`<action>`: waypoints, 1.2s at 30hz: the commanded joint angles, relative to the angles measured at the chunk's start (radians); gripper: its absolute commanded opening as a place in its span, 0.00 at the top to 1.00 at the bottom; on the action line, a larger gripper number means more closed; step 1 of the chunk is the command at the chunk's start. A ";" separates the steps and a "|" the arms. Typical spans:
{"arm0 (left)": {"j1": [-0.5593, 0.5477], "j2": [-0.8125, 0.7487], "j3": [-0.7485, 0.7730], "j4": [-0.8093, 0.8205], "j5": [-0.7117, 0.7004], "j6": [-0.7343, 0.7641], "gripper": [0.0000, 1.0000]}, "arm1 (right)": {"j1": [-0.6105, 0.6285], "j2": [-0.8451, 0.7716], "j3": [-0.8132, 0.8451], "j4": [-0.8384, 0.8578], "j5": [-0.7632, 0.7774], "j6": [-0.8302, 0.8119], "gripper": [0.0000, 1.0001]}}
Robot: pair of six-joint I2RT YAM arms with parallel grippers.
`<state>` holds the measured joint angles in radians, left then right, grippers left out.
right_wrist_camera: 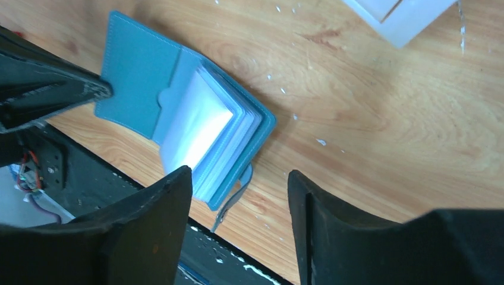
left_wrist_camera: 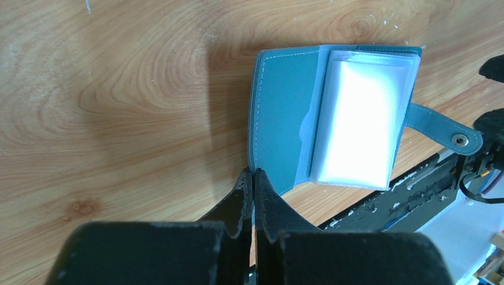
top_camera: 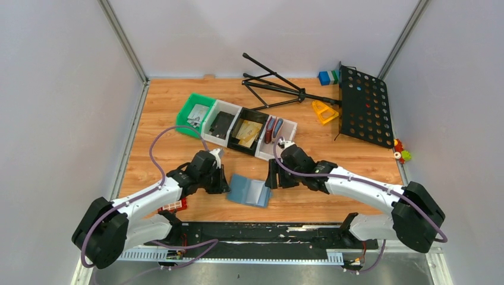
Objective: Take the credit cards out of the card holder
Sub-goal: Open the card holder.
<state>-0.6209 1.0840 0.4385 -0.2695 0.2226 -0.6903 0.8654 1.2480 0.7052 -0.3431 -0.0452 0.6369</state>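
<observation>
The card holder (top_camera: 248,190) (left_wrist_camera: 285,107) (right_wrist_camera: 136,77) lies open on the wood between both arms. Its stack of clear sleeves (left_wrist_camera: 362,113) (right_wrist_camera: 196,127) glares white, so no credit cards can be made out inside it. My left gripper (top_camera: 226,183) (left_wrist_camera: 250,172) is shut on the near-left corner of the holder's cover flap. My right gripper (top_camera: 271,180) (right_wrist_camera: 238,181) hangs open just above the holder's right side. The snap strap (left_wrist_camera: 440,127) (right_wrist_camera: 235,196) sits between its fingers, untouched.
A row of bins (top_camera: 238,124) stands behind the holder: a grey card in the green one, gold-tan cards in the black one, two wallets in the right one. A black perforated stand (top_camera: 362,104) and tripod (top_camera: 273,86) lie behind. A black rail (top_camera: 267,231) runs along the near edge.
</observation>
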 commanded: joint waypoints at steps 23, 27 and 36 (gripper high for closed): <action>0.002 -0.099 -0.120 0.091 -0.009 -0.046 1.00 | 0.000 -0.133 -0.239 0.174 -0.086 0.070 0.00; 0.002 -0.101 -0.128 0.101 -0.011 -0.054 1.00 | 0.010 -0.162 -0.290 0.233 -0.140 0.085 0.00; 0.002 -0.089 -0.120 0.108 -0.014 -0.058 1.00 | 0.047 -0.097 -0.262 0.299 -0.116 0.071 0.05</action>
<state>-0.6209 0.9943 0.3164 -0.1810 0.2226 -0.7422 0.9005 1.1099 0.4213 -0.1162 -0.1719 0.6949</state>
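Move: Right beside the open card holder, the right hand is empty. The holder's middle lies about 8 cm to its left, 1 cm back and 5 cm below. The clear sleeves are some 6 cm left and 2 back, the snap strap 2 cm left and 3 back; the white tray stands roughly 16 cm straight ahead. From the left hand, already pinching the left cover's edge, the holder's middle is about 7 cm right, 1 ahead and 2 below. Spreading its half-open fingers wide, the right hand works back about 5 cm and down about 3 cm, with a brief check and slight rise partway, along the holder's right side towards its near right corner and strap; contact can't be seen. The left hand keeps its shut grip on the cover edge and draws it about 1 cm back and down. ##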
